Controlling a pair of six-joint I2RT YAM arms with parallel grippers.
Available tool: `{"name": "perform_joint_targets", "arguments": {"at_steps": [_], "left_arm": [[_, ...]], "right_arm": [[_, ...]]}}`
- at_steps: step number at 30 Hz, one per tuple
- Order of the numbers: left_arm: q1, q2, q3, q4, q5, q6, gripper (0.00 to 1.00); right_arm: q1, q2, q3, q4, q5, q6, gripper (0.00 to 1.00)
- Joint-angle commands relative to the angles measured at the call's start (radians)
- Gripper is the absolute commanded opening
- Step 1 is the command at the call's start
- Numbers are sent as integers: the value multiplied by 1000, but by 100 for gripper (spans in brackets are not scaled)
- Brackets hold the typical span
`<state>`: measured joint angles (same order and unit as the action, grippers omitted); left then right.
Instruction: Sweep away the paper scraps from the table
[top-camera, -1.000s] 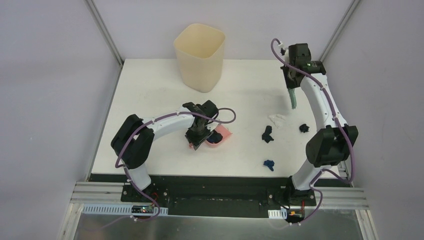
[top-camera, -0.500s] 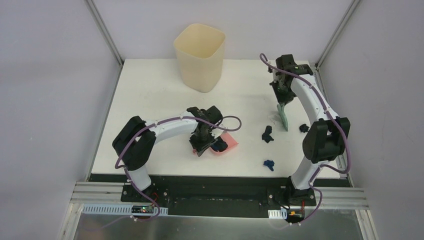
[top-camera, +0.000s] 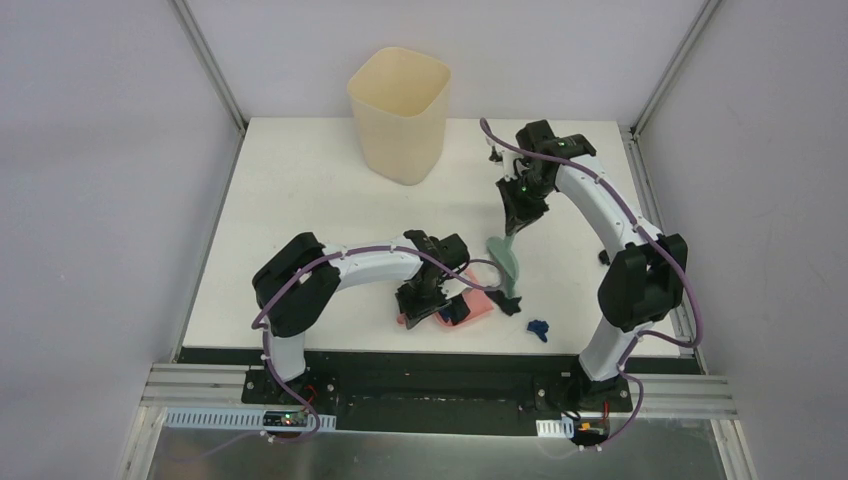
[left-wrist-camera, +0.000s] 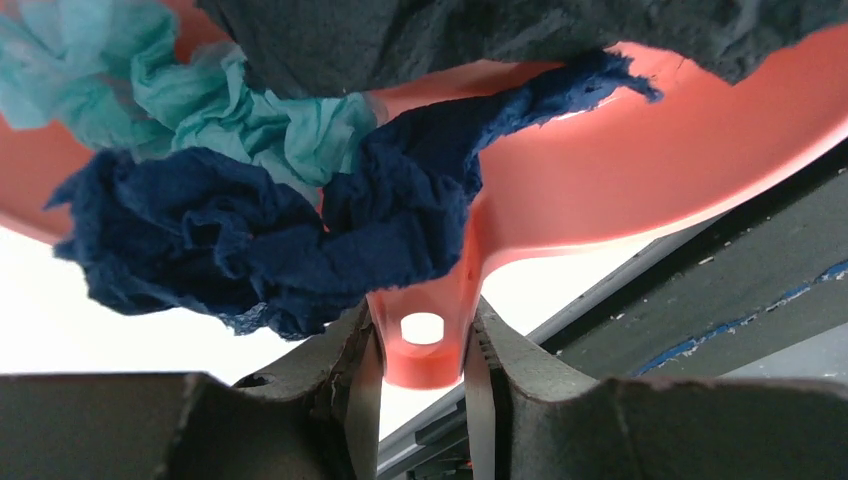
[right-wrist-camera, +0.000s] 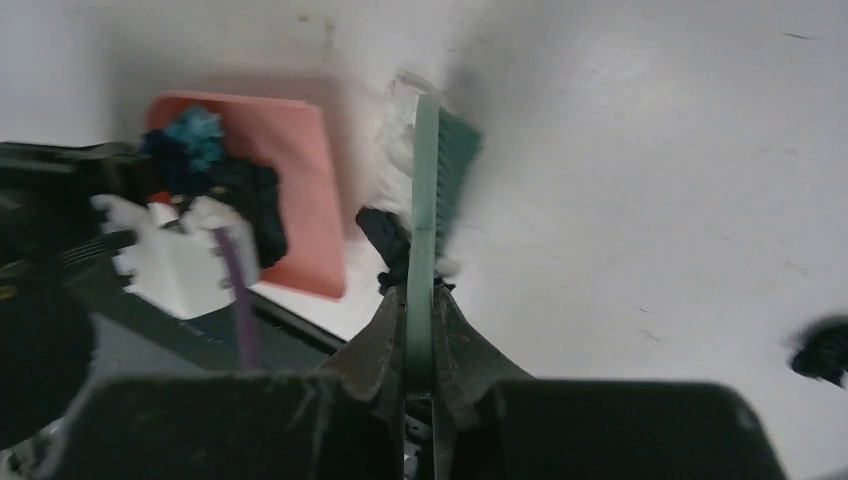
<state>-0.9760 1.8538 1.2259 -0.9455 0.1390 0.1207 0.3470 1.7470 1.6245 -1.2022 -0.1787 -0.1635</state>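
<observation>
My left gripper (top-camera: 425, 298) is shut on the handle of the pink dustpan (top-camera: 474, 306), which rests low on the table (top-camera: 300, 200) near the front edge. Dark blue (left-wrist-camera: 250, 240), teal (left-wrist-camera: 200, 110) and black paper scraps (left-wrist-camera: 450, 40) lie in the pan. My right gripper (top-camera: 520, 212) is shut on the green brush (top-camera: 505, 262), its bristles down just right of the pan. A black scrap (right-wrist-camera: 385, 235) and a white scrap (right-wrist-camera: 400, 130) sit against the brush by the pan's lip. A dark blue scrap (top-camera: 540, 328) lies loose front right. A black one (top-camera: 605, 257) shows beside the right arm.
A cream plastic bin (top-camera: 398, 115) stands at the back centre of the table. The black front edge strip (top-camera: 440, 360) runs just below the dustpan. Grey walls and metal posts enclose the left, right and back sides.
The right arm swung the brush from the far right corner leftward and nearer, pushing the black and white scraps up to the pan. The left arm carried the dustpan rightward and toward the front edge.
</observation>
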Motion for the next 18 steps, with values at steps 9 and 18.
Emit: {"name": "perform_joint_targets", "arguments": {"at_steps": [9, 18], "left_arm": [[-6, -11, 46, -2, -106, 13, 0], [-7, -113, 115, -174, -323, -38, 0]], "right_arm": [[77, 13, 121, -30, -439, 28, 0], [-35, -42, 93, 18, -267, 34, 0]]}}
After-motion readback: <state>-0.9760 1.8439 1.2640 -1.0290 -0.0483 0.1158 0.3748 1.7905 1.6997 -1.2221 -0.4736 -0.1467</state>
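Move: Roughly 13 cm back from the right hand, almost straight back and 14 cm below, lies the black scrap at the bristles of its brush. The dustpan's middle is level with the scrap and about 10 cm left of the hand; the navy scrap is some 18 cm back and 5 cm right. From the left hand, holding the pan's handle, the black scrap lies about 20 cm right and 3 cm ahead, the pan's middle 11 cm right and 3 cm ahead. Sweeping left and a little back, the right hand carries the brush about 7 cm, its head swinging some 15 degrees leftward over the pan's lip, then eases up and slightly back to the right. The left hand keeps its grip on the handle, drawing the pan about 3 cm left and forward, raising and tilting it slightly. ##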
